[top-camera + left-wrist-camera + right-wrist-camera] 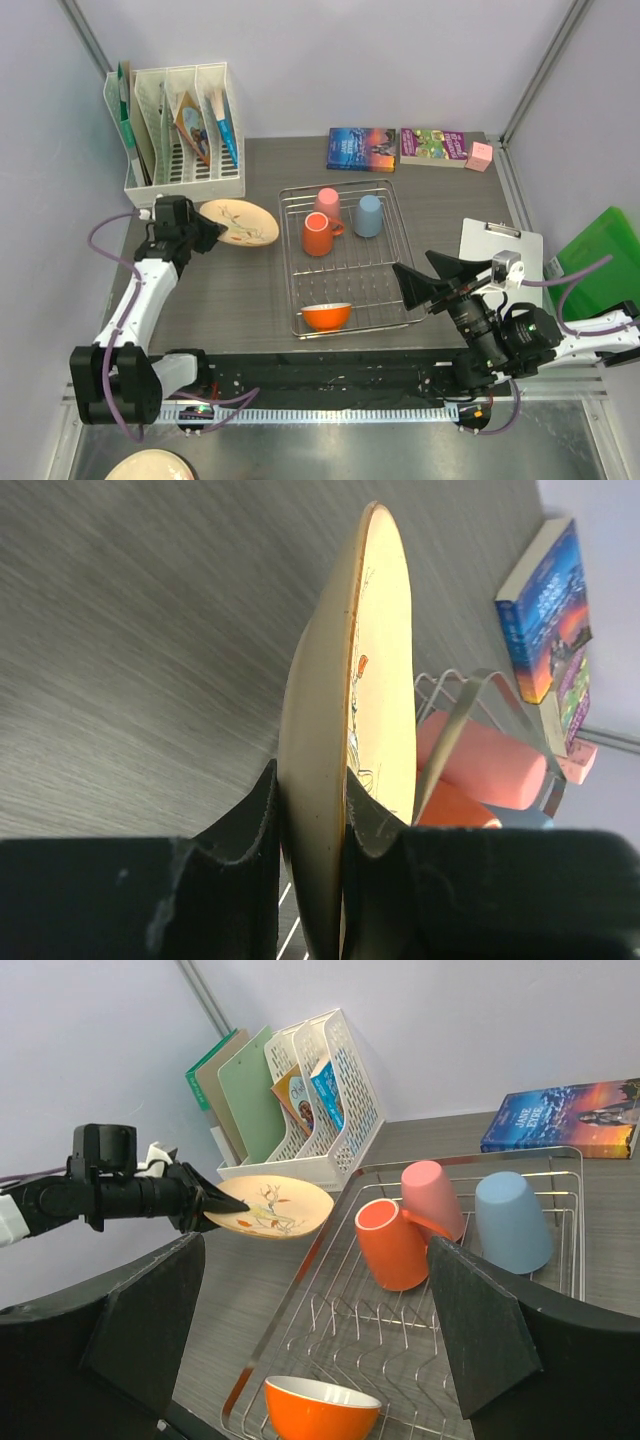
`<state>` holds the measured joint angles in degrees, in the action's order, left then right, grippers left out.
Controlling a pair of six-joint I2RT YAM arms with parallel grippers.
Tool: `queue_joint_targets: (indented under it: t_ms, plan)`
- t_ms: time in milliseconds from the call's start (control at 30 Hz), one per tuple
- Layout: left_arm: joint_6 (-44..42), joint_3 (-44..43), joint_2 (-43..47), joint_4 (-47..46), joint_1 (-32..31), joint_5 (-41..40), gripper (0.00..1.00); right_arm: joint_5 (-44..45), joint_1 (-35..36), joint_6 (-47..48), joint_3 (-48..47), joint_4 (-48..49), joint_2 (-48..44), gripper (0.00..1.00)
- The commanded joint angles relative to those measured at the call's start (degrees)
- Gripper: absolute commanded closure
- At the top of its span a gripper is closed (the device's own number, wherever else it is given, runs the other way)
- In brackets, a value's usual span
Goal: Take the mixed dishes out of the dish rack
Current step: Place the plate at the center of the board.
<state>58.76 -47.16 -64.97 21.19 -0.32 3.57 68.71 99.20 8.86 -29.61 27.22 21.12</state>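
My left gripper (208,233) is shut on the rim of the cream floral plate (242,222), holding it steeply tilted just left of the dish rack (366,287). In the left wrist view the black pads (262,815) pinch the plate (335,730) edge-on. In the rack, an orange mug (318,236) stands upright. A pink cup (326,203) and a light blue cup (368,215) stand upside down at the far end, and an orange bowl (326,316) sits at the near edge. My right gripper (427,275) stands open by the rack's near right corner, holding nothing.
A white file organiser (180,130) with folders stands behind the plate. Two books (361,149) (433,146) and a pink block (480,156) lie along the back edge. A clipboard (500,255) and a green folder (600,255) lie to the right.
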Motion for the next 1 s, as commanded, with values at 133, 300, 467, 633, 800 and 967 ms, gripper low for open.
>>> queue_joint_targets:
  t_ms: [133,300,467,633,800,967]
  plan:
    - [3.82,2.77,-1.65,-15.12,2.34,5.48,1.0,0.11,0.12,2.91,1.22,4.33,-1.35,0.04]
    - [3.29,2.95,-4.37,-16.09,3.3,4.95,1.0,0.29,0.12,3.35,1.3,4.33,-0.73,0.04]
    - [2.32,1.81,-8.59,-15.39,5.15,4.42,1.0,0.64,0.12,3.0,1.74,3.98,-1.09,0.04]
    - [2.06,1.1,-12.54,-14.16,6.38,4.16,1.0,1.52,0.12,2.39,1.66,2.23,-1.79,0.04]
    - [0.13,0.75,-16.41,-11.18,6.47,2.23,1.0,1.87,0.12,2.04,2.36,2.05,-2.49,0.04]
    - [-1.1,0.49,-18.61,-6.96,6.56,1.61,0.97,2.39,0.12,0.9,2.18,0.55,-2.32,0.04]
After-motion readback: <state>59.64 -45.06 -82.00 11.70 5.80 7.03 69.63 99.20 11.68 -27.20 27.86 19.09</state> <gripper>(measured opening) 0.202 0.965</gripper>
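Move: The left hand already grips the plate by its rim. The bare patch of board it is taken to lies some 16 cm below this hand, about 6 cm ahead and 2 cm right. From the hand, the orange mug stands roughly 23 cm right and 4 cm ahead, the dish rack's middle about 31 cm right and 1 cm ahead, the white organizer some 26 cm ahead and 11 cm left. From the right hand, that patch lies about 26 cm ahead, 39 cm left and 34 cm below. Downward goes the left hand, about 8 cm, bringing the plate towards the board left of the rack while easing 2 to 3 cm forward and as much left; near the end it stops sinking and just creeps forward. The wrist tips the fingers some 10 degrees further down, and they keep their pinch on the rim. ##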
